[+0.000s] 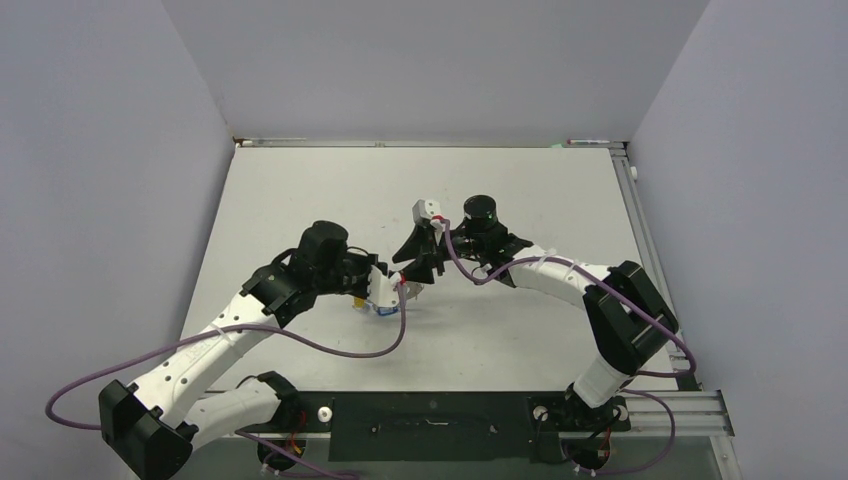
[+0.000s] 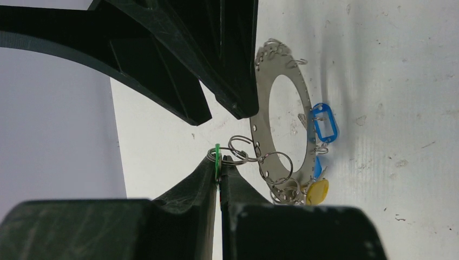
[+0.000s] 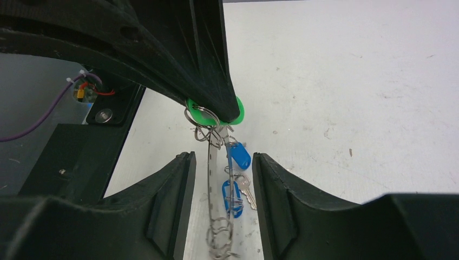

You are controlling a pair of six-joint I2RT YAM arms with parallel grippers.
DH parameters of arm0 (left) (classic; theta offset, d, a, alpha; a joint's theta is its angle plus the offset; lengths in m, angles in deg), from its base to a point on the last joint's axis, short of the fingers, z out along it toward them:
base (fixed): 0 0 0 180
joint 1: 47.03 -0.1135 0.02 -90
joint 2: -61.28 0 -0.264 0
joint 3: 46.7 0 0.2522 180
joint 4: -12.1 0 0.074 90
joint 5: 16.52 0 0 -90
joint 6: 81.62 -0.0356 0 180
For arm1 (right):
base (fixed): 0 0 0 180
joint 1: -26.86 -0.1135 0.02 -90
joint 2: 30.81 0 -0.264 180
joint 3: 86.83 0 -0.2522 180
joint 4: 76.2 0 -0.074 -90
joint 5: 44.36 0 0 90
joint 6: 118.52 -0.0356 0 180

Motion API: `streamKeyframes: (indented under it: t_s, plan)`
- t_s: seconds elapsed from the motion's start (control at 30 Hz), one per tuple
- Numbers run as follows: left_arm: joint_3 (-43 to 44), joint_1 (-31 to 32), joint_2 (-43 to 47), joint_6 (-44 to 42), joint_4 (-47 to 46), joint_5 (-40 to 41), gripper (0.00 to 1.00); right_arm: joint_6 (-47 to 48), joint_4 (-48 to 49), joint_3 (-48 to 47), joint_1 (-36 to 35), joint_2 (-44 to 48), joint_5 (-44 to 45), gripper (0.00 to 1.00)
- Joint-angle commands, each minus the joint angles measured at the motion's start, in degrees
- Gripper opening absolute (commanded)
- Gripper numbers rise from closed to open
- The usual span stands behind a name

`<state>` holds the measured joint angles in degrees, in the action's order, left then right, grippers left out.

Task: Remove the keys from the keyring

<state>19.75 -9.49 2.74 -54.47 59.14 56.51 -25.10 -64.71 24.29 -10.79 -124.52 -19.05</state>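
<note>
My left gripper [image 2: 221, 162] is shut on the green tag [image 2: 217, 158] of one key. Linked small split rings [image 2: 244, 150] hang the keyring [image 2: 261, 103] from that tag. The keyring is a flat silver ring with small holes round it. It also carries a blue tag [image 2: 325, 122], a yellow tag [image 2: 317, 190] and more small rings. In the right wrist view the keyring [image 3: 212, 173] hangs edge-on between the fingers of my open right gripper [image 3: 222, 160], touching neither. Blue tags [image 3: 238, 156] and a silver key [image 3: 248, 190] dangle beside it. From above, both grippers [image 1: 403, 288] [image 1: 428, 265] meet at mid-table.
The white table [image 1: 300, 190] is boxed in by grey walls. A black mounting plate [image 1: 430, 415] runs along its near edge and an aluminium rail [image 1: 640, 220] along its right side. Purple cables [image 1: 330, 350] loop off both arms.
</note>
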Motion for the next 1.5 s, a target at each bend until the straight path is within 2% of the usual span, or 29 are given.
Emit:
streamKeyframes:
  t_s: [0.0, 0.87, 1.03, 1.2, 1.27, 1.43, 1.47]
  plan:
    - [-0.4, -0.1, 1.7, -1.7, -2.2, -2.0, 0.0, 2.0, 1.1, -3.2, -1.0, 0.3, -2.9, 0.44]
    - [0.9, 0.0, 0.9, -1.9, -1.6, -3.0, 0.0, 6.3, -3.6, -3.7, -4.1, -0.8, -3.4, 0.39]
    - [1.1, 0.0, 0.7, -1.8, -1.6, -3.2, 0.0, 6.1, -3.7, -3.9, -4.1, -0.9, -2.9, 0.27]
    - [1.1, -0.1, 0.7, -0.8, -1.6, -2.6, 0.0, 5.1, -3.1, -4.0, -3.5, -0.7, -2.4, 0.06]
    - [1.1, -0.4, 0.8, 0.0, -1.7, -1.9, 0.0, 0.5, 0.6, -3.2, -2.2, -0.4, -2.7, 0.05]
    - [-0.9, -1.4, 1.3, -0.1, -1.3, -1.9, 0.0, -20.8, 27.6, 2.6, 1.9, 0.4, -3.9, 0.05]
    - [-1.4, -1.4, 1.3, 0.0, -1.6, -2.1, 0.0, -23.2, 29.9, 3.1, 2.1, 0.4, -3.7, 0.05]
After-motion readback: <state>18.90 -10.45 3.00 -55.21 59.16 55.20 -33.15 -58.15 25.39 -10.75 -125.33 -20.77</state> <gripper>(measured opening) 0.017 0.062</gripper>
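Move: The rings strung on the green tag, which the left fingers still hold, lie about 3 cm back and 1 cm left of the open right hand, about level in height. From the right hand the keyring's toothed plate hangs some 7 cm back, 2 cm left and 8 cm down; the yellow tag is about 8 cm back, 8 cm left and 9 cm down. From the left hand, those rings lie 1 cm ahead, 2 cm right and 1 cm down. The open right hand eases about 3 cm back-left, pinches the rings under the green tag, then pulls forward-right. ##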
